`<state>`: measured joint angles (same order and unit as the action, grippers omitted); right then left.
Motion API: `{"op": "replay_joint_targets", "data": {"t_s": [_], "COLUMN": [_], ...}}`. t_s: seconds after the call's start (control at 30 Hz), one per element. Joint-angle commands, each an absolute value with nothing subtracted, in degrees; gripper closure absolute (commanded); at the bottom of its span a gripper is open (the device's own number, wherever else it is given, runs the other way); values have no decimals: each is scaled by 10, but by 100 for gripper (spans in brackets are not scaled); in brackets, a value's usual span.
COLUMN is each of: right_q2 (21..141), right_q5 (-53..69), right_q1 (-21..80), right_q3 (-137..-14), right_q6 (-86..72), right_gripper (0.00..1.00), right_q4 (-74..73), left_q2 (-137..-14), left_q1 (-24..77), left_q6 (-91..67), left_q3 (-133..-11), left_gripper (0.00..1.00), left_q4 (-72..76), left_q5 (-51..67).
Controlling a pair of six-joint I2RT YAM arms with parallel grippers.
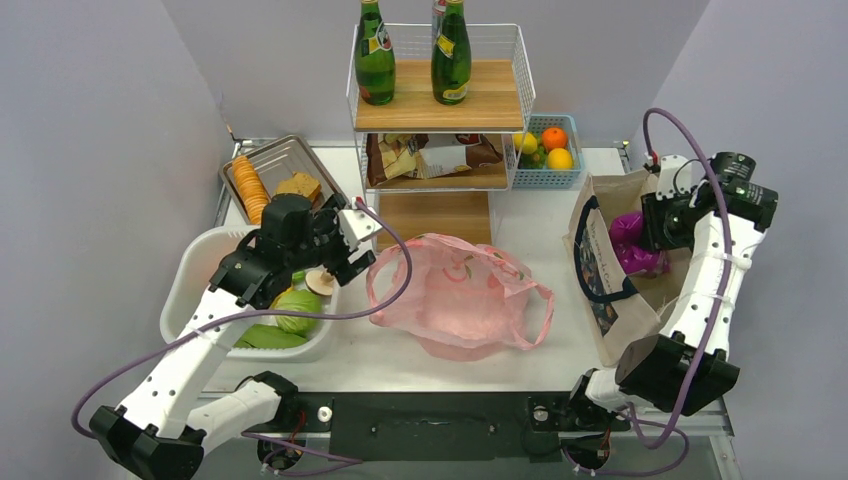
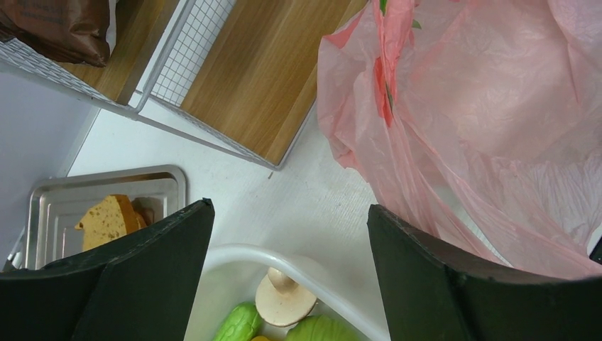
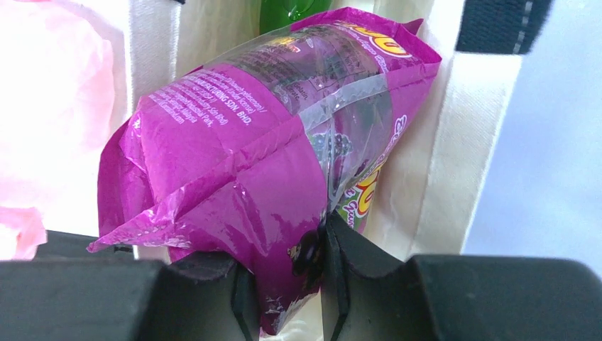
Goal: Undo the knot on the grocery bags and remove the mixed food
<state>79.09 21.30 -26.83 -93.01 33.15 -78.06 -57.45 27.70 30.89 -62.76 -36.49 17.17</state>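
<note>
The pink grocery bag (image 1: 460, 295) lies flattened and open on the table centre, its loop handles loose with no knot showing; it also shows in the left wrist view (image 2: 483, 128). My left gripper (image 1: 325, 262) is open and empty above the white tub's (image 1: 195, 265) far corner. In the tub lie a tan mushroom (image 2: 284, 302), green vegetables (image 2: 238, 323) and a green round one (image 1: 298, 310). My right gripper (image 1: 650, 232) is shut on the purple snack packet (image 3: 270, 149), held over the beige tote (image 1: 615, 270). A green bottle top (image 3: 287, 11) peeks behind the packet.
A wire shelf rack (image 1: 440, 110) with two green bottles (image 1: 375, 50) and snack bags stands at the back. A metal tray (image 1: 280, 165) with biscuits and bread is at the back left. A blue basket (image 1: 548, 150) of fruit sits right of the rack.
</note>
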Motion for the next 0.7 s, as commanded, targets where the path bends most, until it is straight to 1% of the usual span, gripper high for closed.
{"op": "replay_joint_targets", "data": {"t_s": [0.0, 0.17, 0.27, 0.37, 0.47, 0.57, 0.6, 0.67], "right_q2": [757, 747, 758, 775, 789, 777, 766, 751], "right_q5": [266, 308, 341, 399, 475, 519, 527, 529], "right_q1": [-288, -308, -312, -312, -308, -287, -265, -219], "right_q3": [-1006, -1082, -1148, -1208, -1255, -1236, -1221, -1196], "right_q6": [325, 304, 274, 212, 102, -14, -61, -103], "right_gripper": [100, 100, 100, 100, 100, 100, 100, 100], "right_q4": [-808, -823, -824, -813, -777, -667, -644, -581], "left_q2": [-581, -587, -592, -592, -591, -592, -594, -599], "left_q1": [279, 279, 280, 280, 281, 289, 292, 308], "left_q6": [299, 283, 276, 269, 255, 228, 224, 218], "left_q3": [-659, -669, -680, -689, -701, -713, -716, -723], "left_gripper": [22, 22, 22, 22, 22, 22, 22, 21], "left_q4": [-332, -316, -305, -278, -230, -183, -163, -135], "left_q5": [194, 213, 227, 244, 263, 279, 287, 296]}}
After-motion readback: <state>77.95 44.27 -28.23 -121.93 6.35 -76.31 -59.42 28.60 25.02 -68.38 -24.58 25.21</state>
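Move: The right hand, over the mouth of the cloth tote, already holds the purple packet; the shelf's empty bottom board, its likely place, lies about 39 cm left, 19 cm ahead and 22 cm below. The tote's middle is some 15 cm below and 3 cm back, the fruit basket 28 cm ahead, 12 cm left, the pink bag 32 cm left and 2 cm back, both some 20 cm below. From the left hand that board is about 19 cm ahead, 12 cm right, 23 cm below. Keeping its pinch on the packet's end, the right hand draws the packet up out of the tote, straight up at first, then up and leftward: nearly 20 cm of rise and about 7 cm left, the fingers tipping up from steeply down and the hand's left side rising. The open, empty left hand climbs about 8 cm, drifting right. ##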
